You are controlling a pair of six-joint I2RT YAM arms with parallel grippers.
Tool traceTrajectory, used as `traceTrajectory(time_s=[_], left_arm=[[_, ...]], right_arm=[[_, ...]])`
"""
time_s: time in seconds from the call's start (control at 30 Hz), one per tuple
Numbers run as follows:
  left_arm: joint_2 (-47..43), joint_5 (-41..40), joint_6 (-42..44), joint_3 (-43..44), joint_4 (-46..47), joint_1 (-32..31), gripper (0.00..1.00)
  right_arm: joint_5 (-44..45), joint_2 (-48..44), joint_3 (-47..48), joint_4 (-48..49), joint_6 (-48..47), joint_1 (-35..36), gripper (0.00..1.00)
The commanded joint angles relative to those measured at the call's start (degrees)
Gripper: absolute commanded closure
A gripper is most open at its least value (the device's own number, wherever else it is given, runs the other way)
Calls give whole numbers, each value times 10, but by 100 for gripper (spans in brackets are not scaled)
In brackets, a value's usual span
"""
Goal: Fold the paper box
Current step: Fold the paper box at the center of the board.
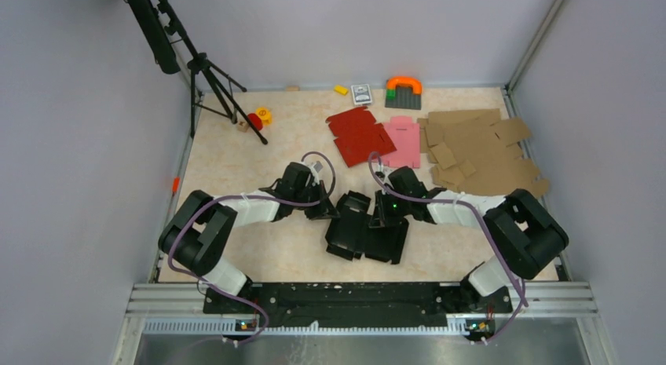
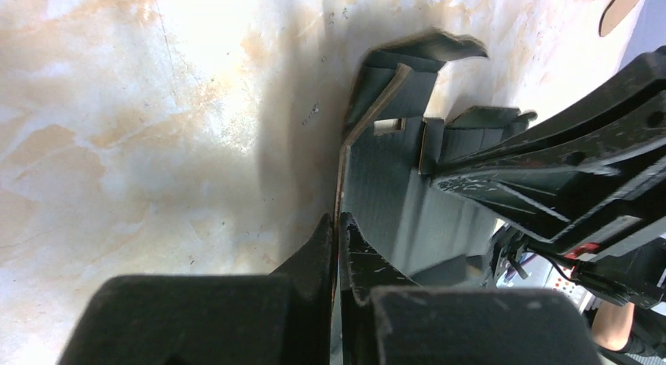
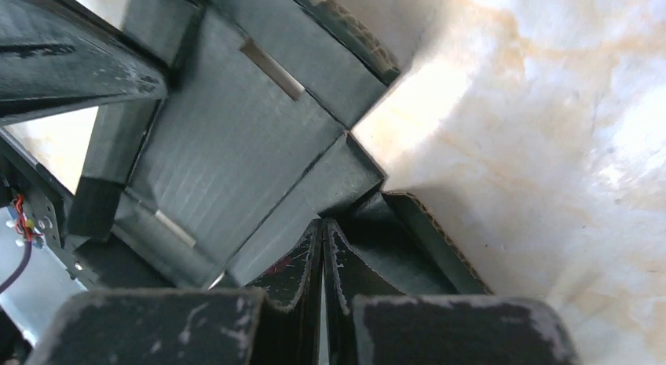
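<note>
The black paper box (image 1: 365, 230) lies part-folded on the table between both arms. My left gripper (image 1: 323, 210) is at its left edge. In the left wrist view that gripper (image 2: 338, 224) is shut on a thin side panel of the box (image 2: 389, 184), which stands upright between the fingers. My right gripper (image 1: 382, 216) is over the box's upper right part. In the right wrist view its fingers (image 3: 323, 228) are shut, tips down at a crease inside the box (image 3: 228, 145), and no cardboard shows between them.
A red blank (image 1: 357, 135), a pink blank (image 1: 403, 141) and a pile of brown cardboard (image 1: 479, 149) lie at the back right. A tripod (image 1: 208, 82) stands at the back left beside small toys (image 1: 257, 118). An orange arch (image 1: 404, 86) sits by the back wall.
</note>
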Motion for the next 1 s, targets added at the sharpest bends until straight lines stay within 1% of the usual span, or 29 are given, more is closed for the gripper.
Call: traceTrajectory(time_s=[0.0, 0.2, 0.37, 0.53, 0.63, 0.7, 0.73, 0.77, 0.8, 0.83, 0.87, 0.9, 0.97], left_arm=[[-17, -22, 2, 1, 14, -1, 100], [-12, -12, 3, 5, 15, -5, 100], [-24, -24, 5, 2, 4, -6, 100], [-27, -27, -9, -7, 18, -15, 100], [-29, -32, -25, -15, 36, -29, 100], [-34, -40, -34, -23, 47, -37, 100], [-36, -40, -37, -28, 52, -39, 99], [-38, -40, -39, -31, 57, -40, 93], [-41, -41, -38, -32, 57, -40, 83], [-43, -42, -36, -31, 54, -40, 76], [-45, -43, -31, -29, 48, -40, 71], [-48, -45, -27, -26, 42, -40, 68], [-52, -45, -15, -19, 32, -39, 68]], right_arm=[[4, 19, -36, 23, 15, 13, 100], [15, 38, -27, 25, 11, 13, 100], [32, -27, -1, -30, 0, 13, 100], [39, -94, 39, -77, -11, 13, 100], [33, -110, 56, -77, -12, 13, 95], [29, -110, 66, -68, -12, 12, 89], [28, -106, 72, -64, -12, 13, 85], [27, -99, 79, -62, -12, 13, 82], [24, -90, 88, -59, -12, 13, 78], [20, -81, 95, -57, -13, 13, 74], [18, -73, 102, -53, -12, 13, 73], [17, -67, 104, -46, -9, 13, 73], [15, -59, 106, -32, -1, 13, 72]])
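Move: At the far end of the paper box's middle seam, the centre tab sits about 2 cm ahead of the right hand's closed fingers. From that hand the left panel is centred roughly 6 cm left and 1 cm back, and the right panel some 3 cm right and 4 cm back. The left hand is already on the box's left wall, whose middle lies 2 cm back and 1 cm left; from it the centre tab is about 8 cm right, 1 cm back. Pressing down about 1 cm more with closed fingertips on the middle seam beside the centre tab, the right hand bears there briefly, then lifts some 8 cm clear, drifting 3 cm forward and a little left while its fingers open to about a quarter. The left hand keeps its pinch on the left wall, then eases 1.5 cm back and slightly right and opens, letting the wall go. ##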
